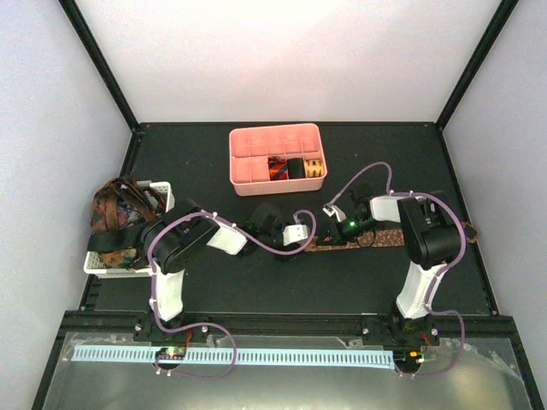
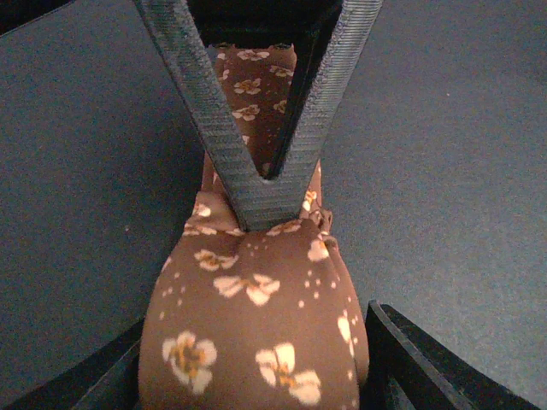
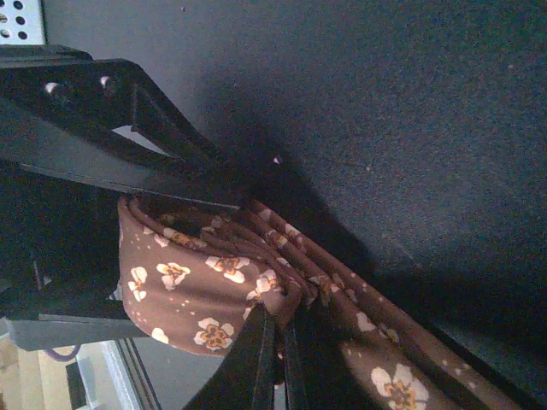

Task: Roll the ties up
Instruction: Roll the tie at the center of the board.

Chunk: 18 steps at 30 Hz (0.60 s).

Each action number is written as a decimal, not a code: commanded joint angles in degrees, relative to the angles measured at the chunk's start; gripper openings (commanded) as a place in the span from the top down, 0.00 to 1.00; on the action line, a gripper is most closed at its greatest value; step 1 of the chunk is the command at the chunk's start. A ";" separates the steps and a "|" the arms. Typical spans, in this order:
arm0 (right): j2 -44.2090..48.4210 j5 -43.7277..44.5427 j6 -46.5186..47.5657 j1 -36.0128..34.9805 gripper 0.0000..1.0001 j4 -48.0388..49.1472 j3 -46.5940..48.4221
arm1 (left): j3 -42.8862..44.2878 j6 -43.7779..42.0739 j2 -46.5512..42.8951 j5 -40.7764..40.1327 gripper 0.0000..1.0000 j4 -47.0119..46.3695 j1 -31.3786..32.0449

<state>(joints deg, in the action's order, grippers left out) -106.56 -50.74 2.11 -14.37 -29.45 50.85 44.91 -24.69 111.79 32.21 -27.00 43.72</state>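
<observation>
A brown tie point(image 1: 402, 237) with small pale flowers lies stretched along the black table, its left end wound into a roll point(image 2: 256, 325). My left gripper point(image 1: 297, 237) has a finger against each side of that roll point(image 3: 197, 290), which fills the gap between them. Just past the roll, my right gripper point(image 1: 340, 231) is shut on the tie's strip, its fingers meeting in a V point(image 2: 269, 201) and seen from behind in the left wrist view. More ties point(image 1: 120, 213) lie tangled at the left. Rolled ties point(image 1: 295, 167) sit in the tray.
A pink compartmented tray point(image 1: 248, 171) stands at the back centre. A white slotted basket point(image 1: 162, 188) at the left table edge holds the tangled ties. Black frame posts rise at both back corners.
</observation>
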 commanded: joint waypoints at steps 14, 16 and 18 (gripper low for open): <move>-2.37 5.80 0.31 0.25 0.99 0.14 -0.83 | -6.22 5.24 -3.74 4.72 0.62 -11.98 -1.33; -2.47 5.66 0.39 0.17 0.98 0.03 -0.76 | -4.53 5.76 -3.50 4.70 0.63 -11.45 -1.34; -2.59 5.49 0.49 0.18 0.98 -0.01 -0.73 | -2.66 6.27 -2.88 5.17 0.64 -10.81 -1.27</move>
<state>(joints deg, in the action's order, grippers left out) -106.83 -50.92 2.09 -14.37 -29.41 50.87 38.79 -19.31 109.80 33.76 -35.59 42.33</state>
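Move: The tie's folded end loop sits right at the left gripper's open fingertips, its middle about 2 cm to their right and at about their height. The right gripper, shut on the tie, has that loop some 3 cm to its left. From the left fingertips, the pink box lies roughly 23 cm ahead and 6 cm to the left, while the tie's flat length starts about 10 cm to the right, 1 cm below. Keep the right gripper still and shut on the tie, pinning it at the board. Draw the left gripper about 1.5 cm to the left, away from the right fingers, narrowing its gap by roughly a third around the edges of the loop without shutting it; finish with a lift of nearly 1 cm and hardly any wrist turn. ##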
